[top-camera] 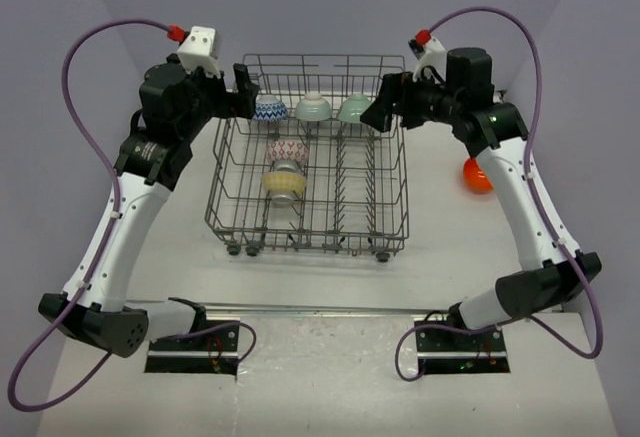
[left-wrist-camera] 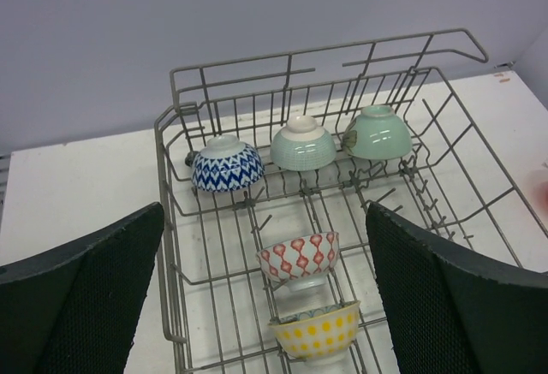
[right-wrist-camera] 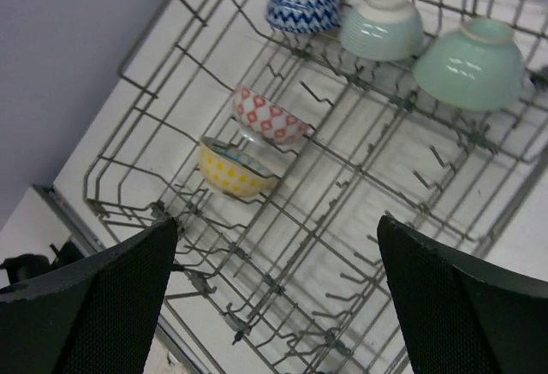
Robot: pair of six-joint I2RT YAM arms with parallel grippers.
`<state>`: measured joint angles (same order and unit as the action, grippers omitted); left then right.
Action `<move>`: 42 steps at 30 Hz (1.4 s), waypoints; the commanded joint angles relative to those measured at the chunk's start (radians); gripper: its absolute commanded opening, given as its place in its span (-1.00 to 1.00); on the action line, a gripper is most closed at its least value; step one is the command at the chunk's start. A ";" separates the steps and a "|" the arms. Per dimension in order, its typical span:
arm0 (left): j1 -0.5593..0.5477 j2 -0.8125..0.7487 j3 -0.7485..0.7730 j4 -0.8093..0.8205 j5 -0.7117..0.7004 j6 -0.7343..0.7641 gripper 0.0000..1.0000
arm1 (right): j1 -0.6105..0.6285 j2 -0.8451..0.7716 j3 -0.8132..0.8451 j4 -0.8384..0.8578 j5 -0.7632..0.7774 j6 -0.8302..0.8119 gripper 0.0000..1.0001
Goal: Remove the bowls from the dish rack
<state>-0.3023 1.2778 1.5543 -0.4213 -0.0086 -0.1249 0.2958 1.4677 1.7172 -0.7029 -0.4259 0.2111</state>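
The grey wire dish rack (top-camera: pixel 310 56) stands mid-table. Along its back row sit a blue-and-white bowl (top-camera: pixel 269 109) and two mint green bowls (top-camera: pixel 313 107) (top-camera: pixel 354 109), all upside down. In front of them a red-and-white bowl (top-camera: pixel 288 150) and a cream bowl with yellow dots (top-camera: pixel 284 181) lean on the tines. An orange-red bowl (top-camera: pixel 477 175) lies on the table to the right of the rack. My left gripper (top-camera: pixel 243 92) hangs open over the rack's back left corner. My right gripper (top-camera: pixel 383 107) hangs open over the back right. Neither holds anything.
Purple walls close in the table at the back and on both sides. The rack's tall wire sides rise right beside both grippers. White tabletop shows to the left and right of the rack and in front of it, up to the arm bases.
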 commanded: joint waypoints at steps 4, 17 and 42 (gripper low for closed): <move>-0.001 -0.086 -0.098 0.046 -0.076 -0.058 0.98 | 0.077 0.247 0.304 -0.089 -0.284 -0.150 0.98; -0.001 -0.164 -0.194 -0.074 -0.205 -0.139 0.94 | 0.147 0.669 0.568 -0.141 -0.613 -0.203 0.79; 0.000 -0.271 -0.339 -0.096 -0.182 -0.170 0.93 | 0.273 0.833 0.487 -0.069 -0.671 -0.256 0.51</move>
<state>-0.3023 1.0294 1.2251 -0.5182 -0.1902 -0.2810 0.5686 2.3070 2.1571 -0.7975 -1.0916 -0.0280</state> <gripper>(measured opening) 0.966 0.756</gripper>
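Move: The yellow-dotted bowl lies about 23 cm left of the right hand, 3 cm back and some 25 cm below. The red-patterned bowl is about 8 cm ahead of it; at the rack's far side, at similar height, the blue zigzag bowl lies 13 cm ahead and 27 cm left of the right hand, the pale bowl 13 ahead and 16 left. From the left hand, the yellow-dotted bowl is about 9 cm right, 4 back and 31 below. The right hand sweeps some 20 cm left across the rack towards the yellow-dotted bowl, rising and reaching forward briefly, then sinking to end about 17 cm lower and slightly back, while swinging counter-clockwise some 50 degrees and partly closing its empty fingers just short of the bowl. The empty left hand stays wide open as it sinks, draws back and shifts left, clearing the space. ##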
